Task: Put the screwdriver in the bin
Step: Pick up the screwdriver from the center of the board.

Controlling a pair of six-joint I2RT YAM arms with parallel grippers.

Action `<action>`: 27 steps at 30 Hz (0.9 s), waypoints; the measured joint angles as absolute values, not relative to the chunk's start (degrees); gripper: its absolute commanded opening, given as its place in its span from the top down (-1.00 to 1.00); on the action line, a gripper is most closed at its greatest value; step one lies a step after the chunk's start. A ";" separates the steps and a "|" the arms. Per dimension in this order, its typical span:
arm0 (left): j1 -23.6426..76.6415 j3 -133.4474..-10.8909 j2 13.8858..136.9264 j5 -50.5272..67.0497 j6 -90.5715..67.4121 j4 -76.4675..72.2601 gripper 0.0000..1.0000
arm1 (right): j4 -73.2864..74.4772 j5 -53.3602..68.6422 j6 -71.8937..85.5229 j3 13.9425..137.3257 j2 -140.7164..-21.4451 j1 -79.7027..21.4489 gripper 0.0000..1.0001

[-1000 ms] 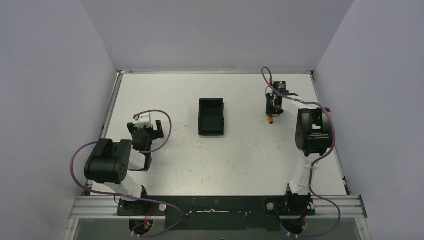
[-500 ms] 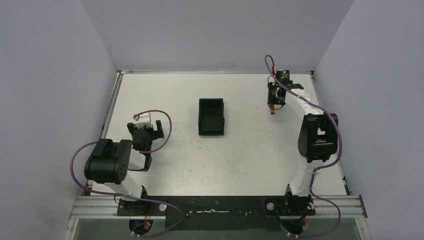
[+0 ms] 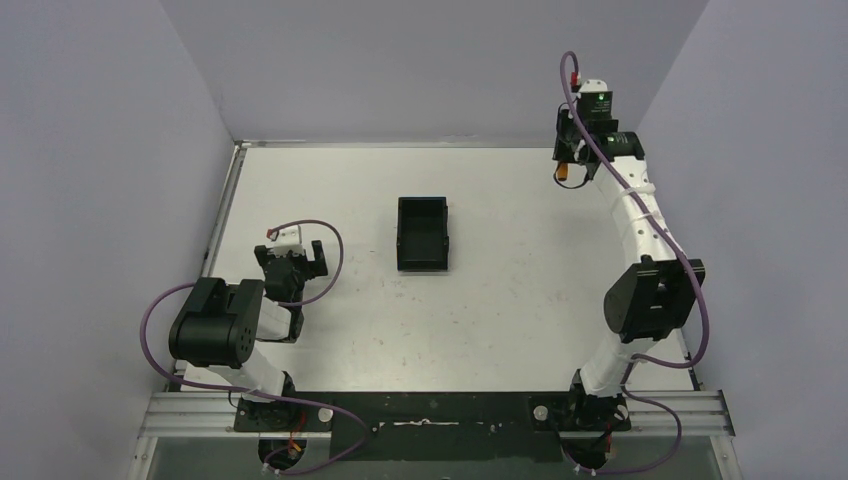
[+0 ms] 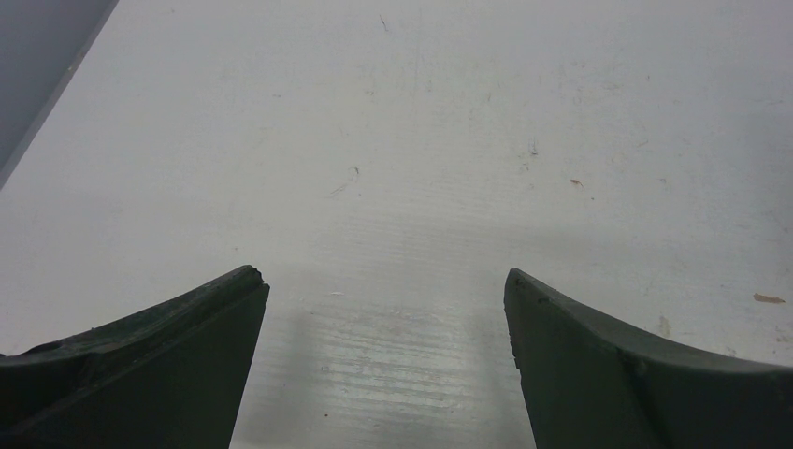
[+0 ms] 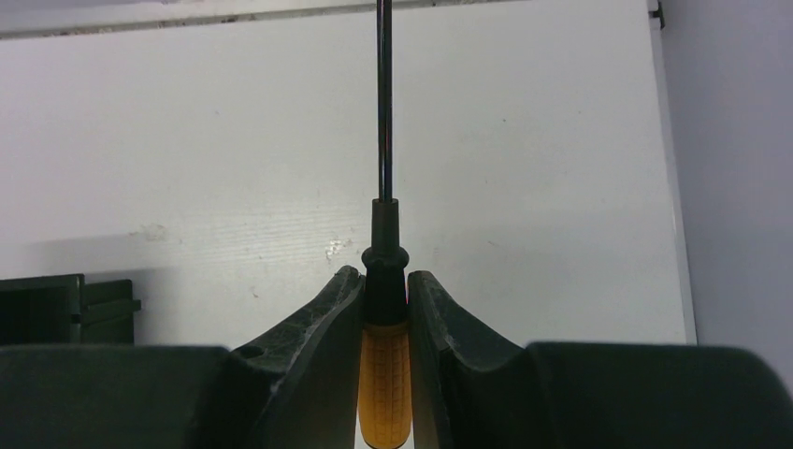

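My right gripper point(image 5: 385, 281) is shut on the screwdriver point(image 5: 384, 374), its orange handle between the fingers and its thin dark shaft pointing away. From above, that gripper point(image 3: 571, 168) hangs high over the table's far right corner, with the orange handle end point(image 3: 566, 173) showing below it. The black open-top bin point(image 3: 422, 233) sits mid-table, well to the left of that gripper; its edge point(image 5: 56, 307) shows at the left of the right wrist view. My left gripper point(image 4: 385, 281) is open over bare table at the left point(image 3: 300, 262).
White table top point(image 3: 500, 300) with grey walls at the back and both sides. A metal rail point(image 3: 430, 408) runs along the near edge by the arm bases. Purple cables loop around both arms.
The right arm has risen and stretched toward the far right corner, carrying the screwdriver up off the table. The left arm and the bin have not moved.
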State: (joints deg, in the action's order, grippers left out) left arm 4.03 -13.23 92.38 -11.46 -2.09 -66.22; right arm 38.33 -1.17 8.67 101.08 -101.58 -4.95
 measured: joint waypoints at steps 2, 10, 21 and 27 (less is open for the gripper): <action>4.03 -13.23 92.40 -11.46 -2.09 -66.24 -0.94 | 39.92 -1.50 8.67 103.98 -101.43 -4.97 1.00; 4.03 -13.23 92.38 -11.46 -2.09 -66.24 -0.94 | 44.64 -2.87 8.64 110.63 -100.77 -5.65 1.00; 4.03 -13.23 92.40 -11.46 -2.09 -66.24 -0.94 | 46.35 -6.24 10.44 110.54 -99.74 -14.13 1.00; 4.03 -13.23 92.40 -11.46 -2.09 -66.24 -0.94 | 45.32 -7.94 12.51 108.90 -99.72 -21.34 1.00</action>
State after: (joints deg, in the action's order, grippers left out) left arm 4.03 -13.23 92.40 -11.46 -2.09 -66.24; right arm 45.32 -7.94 12.51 108.90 -99.72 -21.34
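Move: The right gripper already holds the screwdriver high over the board, with its shank pointing out ahead. The black bin it is to go to stands about 30 cm to this hand's left, some 6 cm back towards the base and roughly 21 cm lower. From the idle left gripper, the bin lies about 34 cm to the right, 5 cm farther out and a touch lower. Nothing else lies on the board between them. Keep the screwdriver pinched in the right gripper. First finish the lift with about 6 cm more straight up, then swing the hand left towards the bin some 11 cm, easing back about 4 cm as you go and letting the wrist yaw about 10 degrees counter-clockwise. Stay high. ##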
